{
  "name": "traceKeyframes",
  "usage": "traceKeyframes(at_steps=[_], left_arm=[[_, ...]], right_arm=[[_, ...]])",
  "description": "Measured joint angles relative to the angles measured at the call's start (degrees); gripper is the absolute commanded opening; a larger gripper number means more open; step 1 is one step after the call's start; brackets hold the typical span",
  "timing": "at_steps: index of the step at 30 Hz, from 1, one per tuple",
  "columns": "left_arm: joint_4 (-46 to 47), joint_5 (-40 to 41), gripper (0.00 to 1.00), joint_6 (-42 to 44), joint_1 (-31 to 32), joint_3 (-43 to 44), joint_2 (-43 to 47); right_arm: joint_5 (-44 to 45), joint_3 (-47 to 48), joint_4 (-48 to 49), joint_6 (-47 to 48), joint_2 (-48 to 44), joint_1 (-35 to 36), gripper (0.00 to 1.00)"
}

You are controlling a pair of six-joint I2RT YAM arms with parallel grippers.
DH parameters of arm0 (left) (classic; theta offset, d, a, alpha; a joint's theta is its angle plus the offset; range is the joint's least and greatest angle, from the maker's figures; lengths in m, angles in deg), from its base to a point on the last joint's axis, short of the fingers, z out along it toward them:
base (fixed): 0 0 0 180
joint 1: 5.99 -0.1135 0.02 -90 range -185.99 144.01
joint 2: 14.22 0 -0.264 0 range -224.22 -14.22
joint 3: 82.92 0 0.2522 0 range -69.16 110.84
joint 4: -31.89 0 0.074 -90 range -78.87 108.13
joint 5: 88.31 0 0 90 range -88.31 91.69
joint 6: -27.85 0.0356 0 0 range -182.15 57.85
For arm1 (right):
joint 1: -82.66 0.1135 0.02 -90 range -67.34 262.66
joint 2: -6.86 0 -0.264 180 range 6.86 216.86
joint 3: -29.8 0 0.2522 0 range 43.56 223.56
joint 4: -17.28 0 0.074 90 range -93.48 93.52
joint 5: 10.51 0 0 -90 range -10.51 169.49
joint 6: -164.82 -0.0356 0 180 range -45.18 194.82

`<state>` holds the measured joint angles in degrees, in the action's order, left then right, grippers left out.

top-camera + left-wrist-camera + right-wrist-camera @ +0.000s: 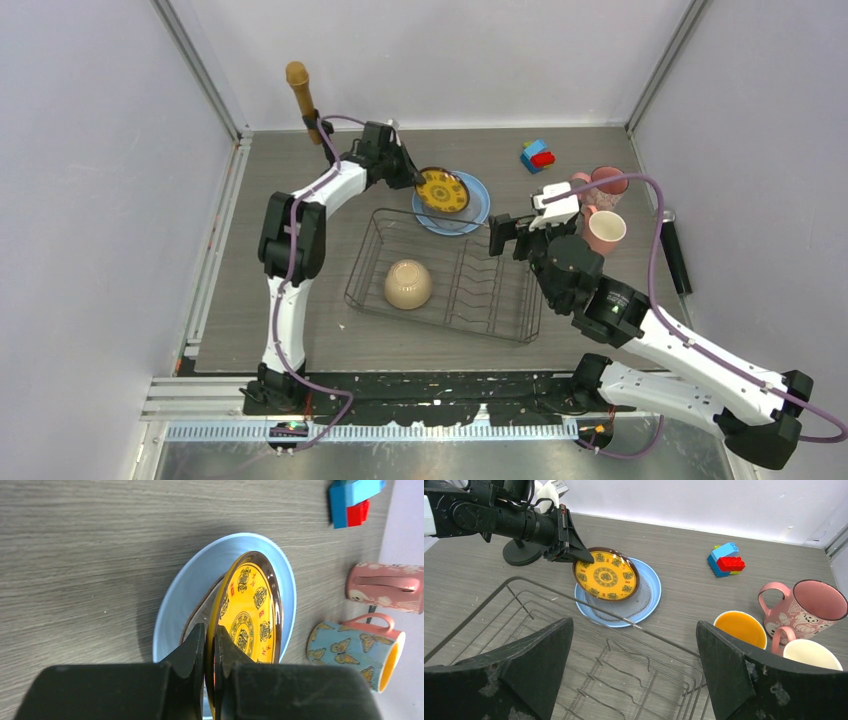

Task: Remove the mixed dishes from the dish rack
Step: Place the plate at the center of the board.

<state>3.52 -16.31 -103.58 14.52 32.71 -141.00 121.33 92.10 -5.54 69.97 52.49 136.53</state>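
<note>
My left gripper (pixel 211 632) is shut on the near rim of the yellow patterned plate (pixel 252 612), which tilts over the light-blue plate (pixel 185 587) lying on the table behind the dish rack (pixel 480 285). In the top view the left gripper (pixel 418 178) is at the yellow plate's (pixel 443 191) left edge. A beige bowl (pixel 408 284) sits upside down in the rack. My right gripper (pixel 634 625) hangs wide open above the rack's far right corner, holding nothing. A blue butterfly mug (pixel 740 628) and two pink mugs (pixel 809 605) (pixel 811 655) stand to its right.
A red-blue toy block (pixel 537 155) lies at the back right. A brown microphone (pixel 300 90) on a black stand (pixel 519 555) rises at the back left, close behind the left arm. A black bar (pixel 675 250) lies by the right wall.
</note>
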Motion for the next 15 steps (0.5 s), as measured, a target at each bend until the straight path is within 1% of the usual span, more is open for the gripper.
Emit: traceKeyframes(at_steps=[4,8,10,11,12,13,15], left_arm=[[-0.74,-0.68,0.04,0.52,0.09,-0.24,-1.42],[-0.87,-1.14,0.14,1.49,0.31,-0.48,-1.92],[-0.87,-1.20,0.23,1.68,0.46,-0.48,-2.01],[-1.01,-1.22,0.30,1.92,0.57,-0.46,-2.03],[-1.11,-1.18,0.36,2.12,0.74,-0.46,-2.03],[-1.14,-1.16,0.46,2.36,0.85,-0.46,-2.05],[-1.16,-1.14,0.60,2.89,1.14,-0.46,-2.10]], right_arm=[[-0.44,-0.44,0.02,0.61,0.13,-0.52,1.00],[-0.92,-0.57,0.04,0.92,0.28,-1.01,1.00],[-1.11,-0.57,0.04,1.07,0.46,-1.18,1.00],[-1.22,-0.61,0.02,1.09,0.50,-1.22,1.00],[-1.29,-0.66,0.02,1.14,0.50,-1.31,1.00],[-1.42,-0.68,0.02,1.20,0.50,-1.51,1.00],[-1.53,-0.68,0.00,1.20,0.50,-1.73,1.00]])
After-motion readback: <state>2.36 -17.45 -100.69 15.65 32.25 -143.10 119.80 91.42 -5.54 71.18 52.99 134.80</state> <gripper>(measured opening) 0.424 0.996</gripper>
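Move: My left hand pinches the yellow plate by its left rim, tilted above the blue plate. The blue plate's middle lies about 7 cm to my right, 2 cm back and 6 cm below, with the toy blocks some 7 cm ahead and 26 cm right and the microphone stand's base about 19 cm left, roughly level. The dish rack's middle is about 18 cm back and 5 cm right. From my right hand, the blue plate is some 24 cm ahead, 14 cm left and 26 cm lower. I lower my left hand a bit under 3 cm, setting the yellow plate down onto the clear dish in the blue plate, and ease it back about 1.5 cm and slightly right. Once the sinking has nearly stopped, I open the fingers to just under half and let go of the rim, staying low beside it. ##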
